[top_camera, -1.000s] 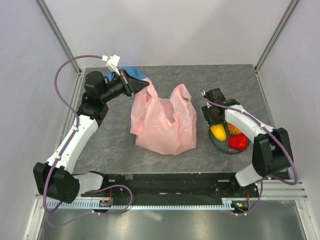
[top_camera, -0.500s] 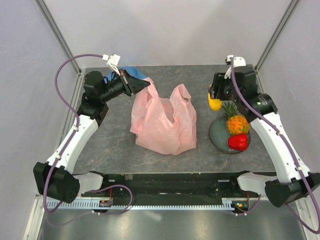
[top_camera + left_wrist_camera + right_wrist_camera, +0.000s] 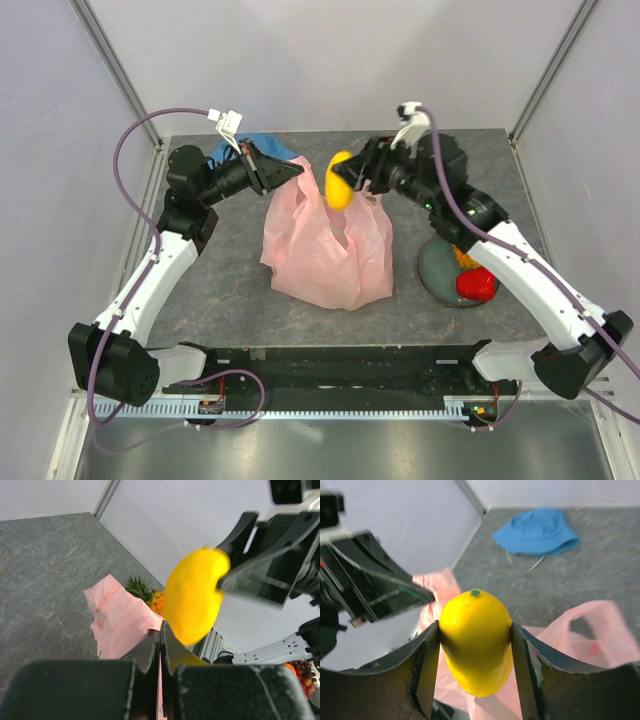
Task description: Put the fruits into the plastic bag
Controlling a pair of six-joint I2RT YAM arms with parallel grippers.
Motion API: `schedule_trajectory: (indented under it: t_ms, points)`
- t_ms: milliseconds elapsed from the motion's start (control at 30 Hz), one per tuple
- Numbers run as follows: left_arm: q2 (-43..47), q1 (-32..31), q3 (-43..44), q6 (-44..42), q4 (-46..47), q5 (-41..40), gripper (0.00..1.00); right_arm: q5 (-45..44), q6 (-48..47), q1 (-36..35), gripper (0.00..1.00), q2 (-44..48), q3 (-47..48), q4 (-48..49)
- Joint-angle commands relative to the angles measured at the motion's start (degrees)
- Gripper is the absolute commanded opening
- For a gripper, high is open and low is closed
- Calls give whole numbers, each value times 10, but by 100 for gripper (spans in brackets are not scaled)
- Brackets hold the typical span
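Note:
The pink plastic bag (image 3: pixel 325 245) lies in the middle of the table. My left gripper (image 3: pixel 296 170) is shut on its left handle and holds it raised; the pink film shows between the fingers in the left wrist view (image 3: pixel 125 622). My right gripper (image 3: pixel 350 182) is shut on a yellow mango (image 3: pixel 340 180) and holds it in the air above the bag's mouth, close to the left gripper. The mango fills the right wrist view (image 3: pixel 476 640) and shows in the left wrist view (image 3: pixel 195 600). A pineapple (image 3: pixel 466 257) and a shiny red fruit (image 3: pixel 476 284) lie on the dark plate (image 3: pixel 435 268).
A blue cloth hat (image 3: pixel 258 146) lies at the back left behind the left gripper; it also shows in the right wrist view (image 3: pixel 537 531). Grey walls and metal frame posts enclose the table on three sides.
My right gripper lifted the mango off the plate, rose and swung left across the table to above the bag's mouth. The left arm has held still with the handle.

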State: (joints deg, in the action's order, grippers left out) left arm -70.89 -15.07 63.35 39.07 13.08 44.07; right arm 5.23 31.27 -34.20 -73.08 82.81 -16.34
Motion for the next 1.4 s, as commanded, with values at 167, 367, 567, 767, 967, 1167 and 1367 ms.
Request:
schedule_trajectory:
  t_ms: [167, 367, 567, 767, 967, 1167, 1367]
  points:
    - [10, 4, -4, 20, 45, 21, 2, -1, 33, -83, 27, -23, -66, 48]
    - [14, 5, -11, 19, 50, 9, 1, 35, 23, -99, 27, -37, -77, 30]
    - [22, 5, -20, 20, 57, 4, 2, -37, -11, -125, 26, -67, -86, -44]
    - [26, 6, -23, 19, 61, -5, 2, -80, -36, -134, 25, -108, -99, -78]
    - [32, 7, -25, 17, 63, -7, 2, -110, -29, -134, 24, -161, -90, -139]
    - [37, 11, -35, 17, 61, -15, 2, -178, -32, -134, 25, -186, -98, -227]
    - [37, 11, -37, 17, 61, -15, 2, -211, -28, -134, 36, -195, -109, -239]
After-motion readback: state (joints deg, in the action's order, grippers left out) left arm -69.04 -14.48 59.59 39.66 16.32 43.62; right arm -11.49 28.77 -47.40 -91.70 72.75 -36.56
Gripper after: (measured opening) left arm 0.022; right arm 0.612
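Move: The right hand holds the yellow mango high in the air; the standing, open-topped plastic bag has its middle some 27 cm below, about 3 cm back and 4 cm to the left. Over in the bowl, the pineapple lies roughly 30 cm right and 3 cm ahead of this hand, the red fruit about 30 cm right and 7 cm back, both about 34 cm below. From the left hand, still pinching the bag's edge, the bag's middle is some 24 cm below, 5 cm right and 3 cm back. Keeping its grip on the yellow mango, the right hand sweeps down, left and a little back over the bag, about 7 cm leftward, then plunges on down into the open top while easing back to the right, some 27 cm lower in all, as the wrist tips its fingers about 50 degrees over to point steeply down. The left hand stays almost in place with its fingers shut on the bag's top edge, holding that side up. ##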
